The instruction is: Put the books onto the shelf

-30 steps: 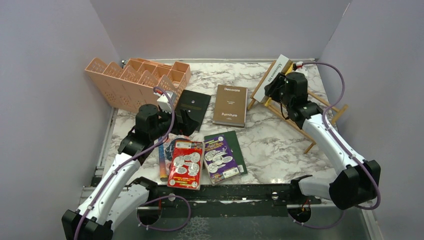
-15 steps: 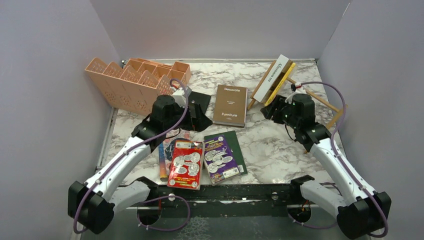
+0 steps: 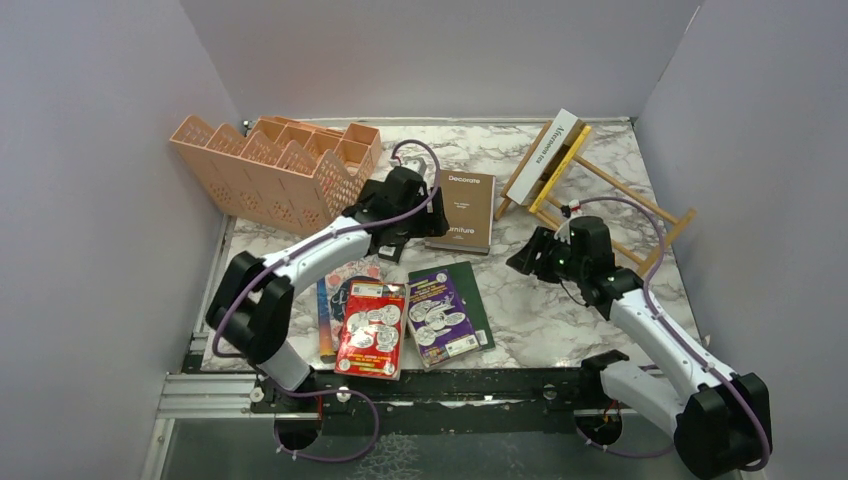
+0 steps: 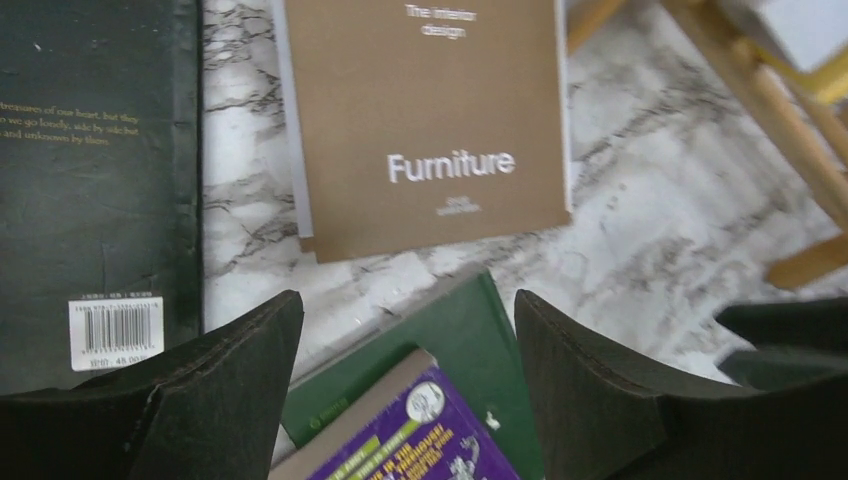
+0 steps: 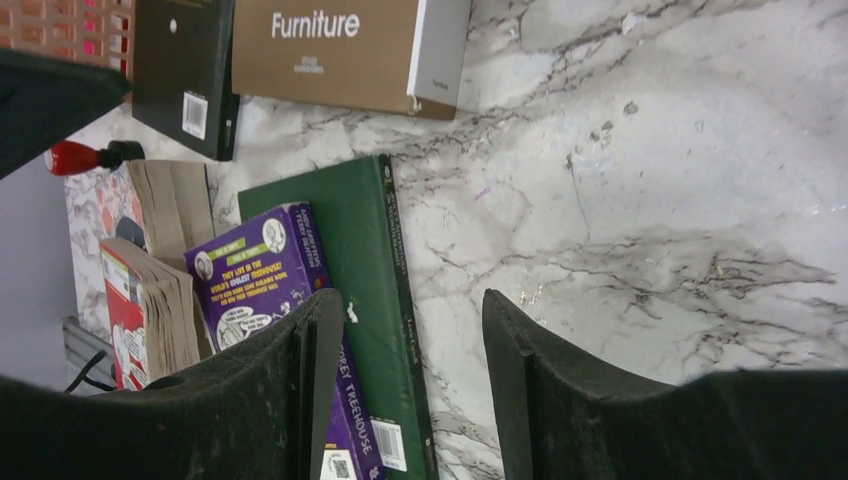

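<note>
Two books, a white one (image 3: 543, 150) and a yellow one (image 3: 560, 165), lean on the light-wood shelf (image 3: 625, 200) at the back right. The brown "Decorate" book (image 3: 465, 212) (image 4: 425, 120) lies flat mid-table, with a black book (image 4: 95, 170) to its left, mostly under my left arm. Near the front lie a dark green book (image 3: 478, 292) (image 5: 370, 260), a purple cartoon book (image 3: 440, 318) (image 5: 255, 270) on top of it, a red cartoon book (image 3: 372, 328) and a blue-spined book (image 3: 325, 325). My left gripper (image 3: 400, 232) (image 4: 410, 330) hovers open beside the brown book. Open and empty too, my right gripper (image 3: 520, 262) (image 5: 410, 320) hangs over marble right of the green book.
A peach lattice organizer (image 3: 275, 165) stands at the back left, close to my left arm. Grey walls close in the marble table (image 3: 560, 300) on three sides. A black rail (image 3: 450, 385) runs along the near edge.
My left arm swung from the black book right to the brown book. My right gripper drew back from the shelf toward the front left, leaving a yellow book beside the white one.
</note>
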Robot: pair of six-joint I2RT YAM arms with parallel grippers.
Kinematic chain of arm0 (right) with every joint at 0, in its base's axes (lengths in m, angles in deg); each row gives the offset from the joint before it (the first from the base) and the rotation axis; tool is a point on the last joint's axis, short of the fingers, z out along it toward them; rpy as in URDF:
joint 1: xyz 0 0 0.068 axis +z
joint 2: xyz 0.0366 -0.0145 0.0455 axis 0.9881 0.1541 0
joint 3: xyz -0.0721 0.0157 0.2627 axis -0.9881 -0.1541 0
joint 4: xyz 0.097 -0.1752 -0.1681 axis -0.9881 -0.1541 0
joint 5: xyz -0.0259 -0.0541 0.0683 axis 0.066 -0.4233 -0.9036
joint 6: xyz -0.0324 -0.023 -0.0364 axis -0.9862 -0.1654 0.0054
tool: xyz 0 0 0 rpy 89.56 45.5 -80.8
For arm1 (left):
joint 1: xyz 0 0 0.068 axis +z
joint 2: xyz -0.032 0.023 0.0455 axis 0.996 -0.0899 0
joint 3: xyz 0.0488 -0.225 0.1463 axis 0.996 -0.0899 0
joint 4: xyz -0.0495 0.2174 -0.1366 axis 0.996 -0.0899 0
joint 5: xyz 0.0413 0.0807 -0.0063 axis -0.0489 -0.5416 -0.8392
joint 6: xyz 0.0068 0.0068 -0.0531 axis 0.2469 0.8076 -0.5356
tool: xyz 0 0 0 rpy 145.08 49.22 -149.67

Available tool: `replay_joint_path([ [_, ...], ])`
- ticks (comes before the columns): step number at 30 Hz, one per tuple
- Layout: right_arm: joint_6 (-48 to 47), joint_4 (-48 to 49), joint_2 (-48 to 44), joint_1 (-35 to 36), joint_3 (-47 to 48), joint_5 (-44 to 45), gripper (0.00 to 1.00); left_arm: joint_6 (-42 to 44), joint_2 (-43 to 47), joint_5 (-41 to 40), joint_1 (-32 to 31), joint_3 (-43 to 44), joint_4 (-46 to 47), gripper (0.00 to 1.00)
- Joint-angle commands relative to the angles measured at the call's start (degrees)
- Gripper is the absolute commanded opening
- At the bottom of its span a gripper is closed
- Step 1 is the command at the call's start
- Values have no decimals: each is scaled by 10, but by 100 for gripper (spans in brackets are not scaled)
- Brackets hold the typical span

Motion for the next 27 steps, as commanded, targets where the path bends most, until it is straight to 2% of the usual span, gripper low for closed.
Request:
replay_joint_path([
  [1, 13, 46, -16, 0, -27, -23, 59, -10, -71, -89, -3, 40, 13, 77],
  [7, 11, 86, 10, -1, -50, -11, 61, 5, -154, -72, -1, 60, 51, 77],
  [13, 30, 144, 50, 0, -65, -24, 61, -3, -184, -42, 5, 45, 75, 62],
  [15, 43, 189, 68, 1, -74, -23, 61, -15, -183, -25, 11, 28, 90, 55],
  [17, 63, 261, 94, 6, -91, -29, 61, -44, -176, 6, 20, 7, 104, 53],
  [20, 89, 313, 136, 30, -80, 17, 61, -73, -162, 19, 23, -23, 128, 52],
  [27, 119, 352, 220, 65, -44, 128, 61, -65, -160, 39, 34, -41, 130, 48],
])
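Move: Some 10 cm ahead of the left hand, 5 cm to its right and 12 cm below lies the brown Decorate/Furniture book; from the right hand it is about 14 cm ahead, 11 cm left and 9 cm below. The black book lies about 8 cm ahead of the left hand and 9 cm to its left. The green book is roughly 10 cm back and 4 cm right of the left hand, with the purple book on it, 12 cm back and 2 cm right. Sinking about 10 cm and easing some 4 cm forward, the left hand comes down at the brown book's near left corner and stops there, its fingers closing to about half open astride the left edge, one over the cover. The right hand, fingers still a bit over half open, descends about 6 cm, then also advances forward and left, 3 to 4 cm each, towards the book's near right corner. ##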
